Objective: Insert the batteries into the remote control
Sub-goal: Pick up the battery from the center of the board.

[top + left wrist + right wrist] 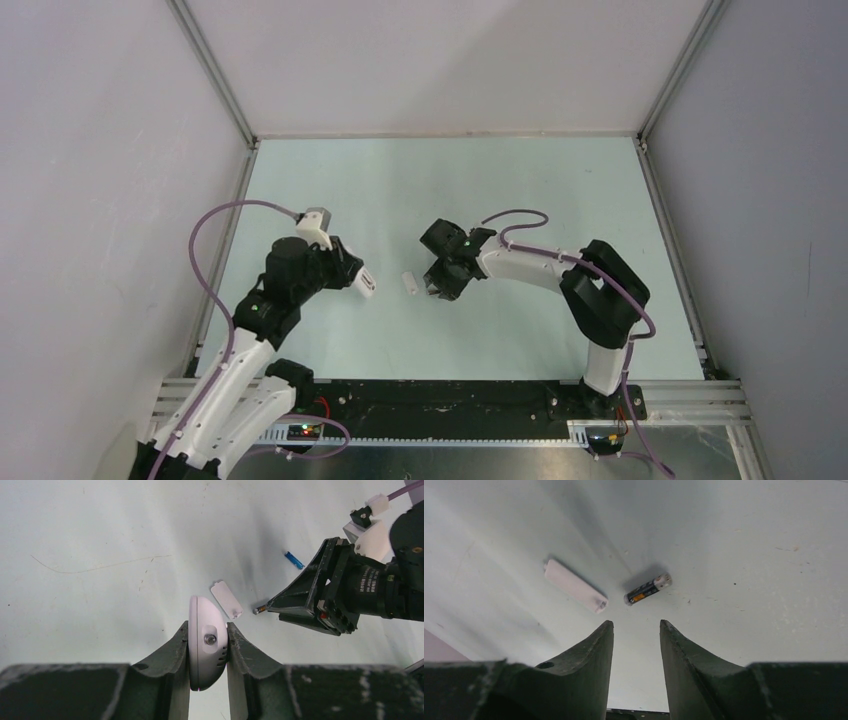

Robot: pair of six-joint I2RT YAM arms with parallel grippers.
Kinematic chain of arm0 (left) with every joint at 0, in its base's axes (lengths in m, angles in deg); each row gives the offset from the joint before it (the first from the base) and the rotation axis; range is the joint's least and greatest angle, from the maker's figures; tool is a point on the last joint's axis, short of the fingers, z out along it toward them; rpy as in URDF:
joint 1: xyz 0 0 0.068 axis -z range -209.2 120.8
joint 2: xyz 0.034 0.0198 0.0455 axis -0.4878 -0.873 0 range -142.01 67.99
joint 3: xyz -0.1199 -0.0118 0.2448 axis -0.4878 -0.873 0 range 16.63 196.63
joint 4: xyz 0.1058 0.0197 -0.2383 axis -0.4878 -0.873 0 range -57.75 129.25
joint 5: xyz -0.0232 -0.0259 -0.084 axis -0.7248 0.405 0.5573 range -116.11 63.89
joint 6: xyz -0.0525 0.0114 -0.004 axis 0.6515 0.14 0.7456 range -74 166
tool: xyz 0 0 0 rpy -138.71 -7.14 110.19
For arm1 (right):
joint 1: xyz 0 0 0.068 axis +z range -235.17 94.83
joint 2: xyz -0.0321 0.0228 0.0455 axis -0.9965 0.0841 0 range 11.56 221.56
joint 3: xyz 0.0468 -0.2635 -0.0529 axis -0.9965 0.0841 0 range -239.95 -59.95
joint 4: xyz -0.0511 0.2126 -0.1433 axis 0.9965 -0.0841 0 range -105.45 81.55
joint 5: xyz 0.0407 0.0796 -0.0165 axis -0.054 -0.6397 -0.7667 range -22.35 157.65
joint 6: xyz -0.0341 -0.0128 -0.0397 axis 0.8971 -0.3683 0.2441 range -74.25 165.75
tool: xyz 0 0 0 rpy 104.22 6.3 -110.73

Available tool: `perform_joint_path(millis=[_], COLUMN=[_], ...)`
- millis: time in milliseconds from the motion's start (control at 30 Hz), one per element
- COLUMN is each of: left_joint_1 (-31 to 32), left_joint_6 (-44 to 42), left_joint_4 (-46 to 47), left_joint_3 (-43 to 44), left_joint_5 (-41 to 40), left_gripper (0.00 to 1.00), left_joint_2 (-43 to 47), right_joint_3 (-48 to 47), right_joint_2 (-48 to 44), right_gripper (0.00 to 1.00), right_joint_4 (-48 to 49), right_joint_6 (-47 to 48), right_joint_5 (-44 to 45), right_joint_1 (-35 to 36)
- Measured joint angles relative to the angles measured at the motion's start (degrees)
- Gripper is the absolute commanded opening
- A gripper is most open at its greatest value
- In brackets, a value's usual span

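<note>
My left gripper (pixel 208 626) is shut on the white remote control (pixel 206 655), which stands edge-on between the fingers; from above the remote (pixel 367 281) pokes out toward the table's middle. The dark battery (pixel 648 589) lies on the table just ahead of my right gripper (pixel 636 625), which is open with nothing between its fingers. In the left wrist view that dark battery (pixel 259 610) sits at the tip of the right gripper (pixel 295 605). The blue battery (pixel 294 560) lies farther off, beyond the right gripper.
A small white battery cover (pixel 226 599) lies flat on the pale green table (pixel 520 180) between the two grippers, also seen as the cover (pixel 575 585) left of the dark battery. Grey walls enclose the table on three sides.
</note>
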Motion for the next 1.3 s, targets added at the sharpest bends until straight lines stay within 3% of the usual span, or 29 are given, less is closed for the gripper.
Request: perform_joint_path(millis=[467,900,1133,1300], left_joint_1=[0.0,0.0,0.0,-0.02], left_joint_6=[-0.02,0.0,0.15,2.51], left_joint_4=[-0.11,-0.11,-0.11,0.31], left_joint_3=[-0.02,-0.02,-0.02,0.04], left_joint_5=[-0.02,-0.9,-0.42,5.84], left_gripper=[0.0,0.0,0.0,0.0], left_joint_2=[0.96,1.2,1.68,-2.29], right_joint_3=[-0.11,-0.35,-0.35,-0.33], right_joint_2=[4.92,5.55,5.25,1.49], right_gripper=[0.36,0.14,0.04,0.03], right_joint_4=[-0.94,-1.92,-1.44,0.48], right_joint_6=[-13.86,-18.27,-15.82,-3.8], right_joint_5=[-4.44,-5.84,-4.13,-0.98], right_joint_1=[-3.23,-3.78,-3.56,-2.95])
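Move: Just under the right fingers lies the black-and-orange battery, about 4 cm below the right hand, 1 cm ahead and 1 cm to its right. The battery cover is about 5 cm to this hand's left and 4 cm ahead; the blue battery lies some 11 cm to its right and 9 cm ahead, both at table height. From the left hand, which holds the remote, the black-and-orange battery lies roughly 16 cm right, 4 cm ahead and 15 cm below. Sinking about 3 cm and edging slightly forward and right, the right hand turns some 20 degrees clockwise and tips towards straight down, narrowing its fingers until they pinch the black-and-orange battery; it then rises about 2.5 cm, easing forward and turning partly back. The left hand keeps the remote still until near the end, then shifts it about 2 cm right. ##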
